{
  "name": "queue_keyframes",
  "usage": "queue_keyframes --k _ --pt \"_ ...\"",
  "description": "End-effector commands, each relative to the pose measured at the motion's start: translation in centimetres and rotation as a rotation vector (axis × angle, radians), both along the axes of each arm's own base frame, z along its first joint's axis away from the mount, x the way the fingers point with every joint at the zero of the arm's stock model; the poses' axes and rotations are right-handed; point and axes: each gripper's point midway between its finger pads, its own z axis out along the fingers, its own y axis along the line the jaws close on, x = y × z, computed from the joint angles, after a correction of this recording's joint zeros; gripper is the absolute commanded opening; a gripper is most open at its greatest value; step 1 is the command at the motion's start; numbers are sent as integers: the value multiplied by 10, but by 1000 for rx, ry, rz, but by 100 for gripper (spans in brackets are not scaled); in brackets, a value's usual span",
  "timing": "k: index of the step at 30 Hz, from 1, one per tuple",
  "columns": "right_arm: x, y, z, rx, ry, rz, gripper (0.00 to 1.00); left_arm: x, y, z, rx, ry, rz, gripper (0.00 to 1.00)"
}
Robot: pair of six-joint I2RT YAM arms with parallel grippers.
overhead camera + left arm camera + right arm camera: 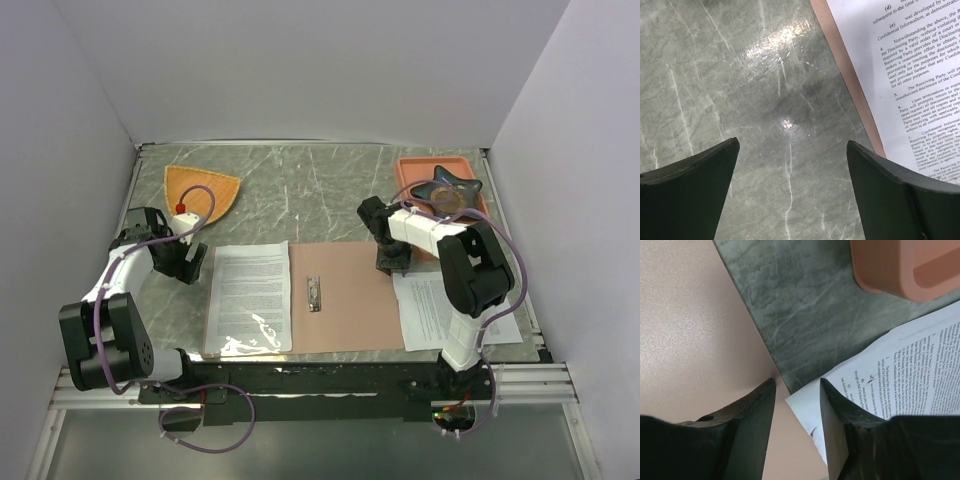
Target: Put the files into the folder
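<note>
The pinkish-brown folder [345, 305] lies open and flat at the table's middle, with a metal clip [313, 293] on its crease. One file [250, 295] rests on its left half. A second file [445, 310] lies on the table at the right, its corner overlapping the folder's right edge. My right gripper [392, 265] is down at that edge. In the right wrist view its jaws [797, 382] stand partly apart, the file's corner [810, 405] between them over the folder [690, 315]. My left gripper [792, 145] hangs wide open over bare table, left of the folder edge [850, 75] and file [910, 75].
An orange fan-shaped plate [200, 190] lies at the back left. A salmon tray [408, 170] holding a dark star-shaped object [445, 188] stands at the back right, close behind my right arm; its corner [905, 265] shows in the right wrist view.
</note>
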Motion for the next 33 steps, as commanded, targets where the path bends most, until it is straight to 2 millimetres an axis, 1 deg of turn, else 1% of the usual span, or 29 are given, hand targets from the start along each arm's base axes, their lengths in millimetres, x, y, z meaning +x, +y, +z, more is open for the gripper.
queue_keyframes --k 1,3,4,6,7,9,10,14,15,16,17,21,24,25,28,29,30,31,32,33 --pt "18 6 5 21 -48 -15 46 3 -3 5 -15 -29 -25 96" --pt "18 6 3 19 -42 -16 42 3 -2 5 -13 -29 -23 96" --pt "17 6 4 20 -44 -12 36 3 -2 3 -13 -26 -22 96" --pt "17 6 4 26 -48 -14 29 3 -1 2 -8 -26 -20 96" --pt "16 6 3 29 -45 -11 24 2 -1 1 -6 -24 -22 96" --pt "13 6 4 33 -46 -13 20 3 1 0 2 -28 -17 96" --pt "12 5 3 34 -44 -12 16 3 1 -1 1 -26 -15 96" --pt "8 4 6 40 -47 -15 11 3 2 -1 4 -29 -14 96" --pt "7 5 7 45 -49 -12 9 3 3 0 6 -30 -10 96" --pt "6 5 9 50 -53 -13 4 3 3 -1 6 -30 -12 96" --pt "5 5 9 57 -54 -13 1 3 4 -1 8 -31 -10 96" --pt "-2 11 18 102 -75 -3 0 4 5 1 13 -36 -7 96" --pt "-9 21 29 129 -101 23 0 4 4 3 8 -43 -4 96" --pt "-14 30 32 135 -104 57 0 4 5 2 8 -40 -3 96" --pt "-23 48 43 141 -120 106 0 5 4 4 3 -46 -3 96" --pt "-30 60 46 140 -122 149 0 4 4 4 5 -46 -3 96" --pt "-32 68 50 148 -130 159 0 4 3 4 3 -47 -3 96" --pt "-36 76 50 155 -122 178 0 4 4 5 4 -49 -2 96" --pt "-45 91 49 164 -113 226 0 5 4 6 5 -57 -2 96" --pt "-45 104 53 184 -120 250 0 3 4 6 6 -54 -2 96"
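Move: The right hand is down at the far-left corner of the remaining file, half open with its fingers about the corner. The file's middle lies about 17 cm to its right and 11 cm back, about 1 cm below. The folder's middle is some 24 cm left and 8 cm back, and the tray's middle about 16 cm ahead and 15 cm right. From the left hand, the file lies about 70 cm right and 11 cm back. The right fingers shut fully on the file's far-left corner, pinching it while the hand stays almost in place at table height. Then the hand speeds off left by about 7 cm, rising some 4 cm and drawing back about 3 cm, keeping its pinch and turning some 10 degrees counter-clockwise as it drags the corner over the folder's right part. ##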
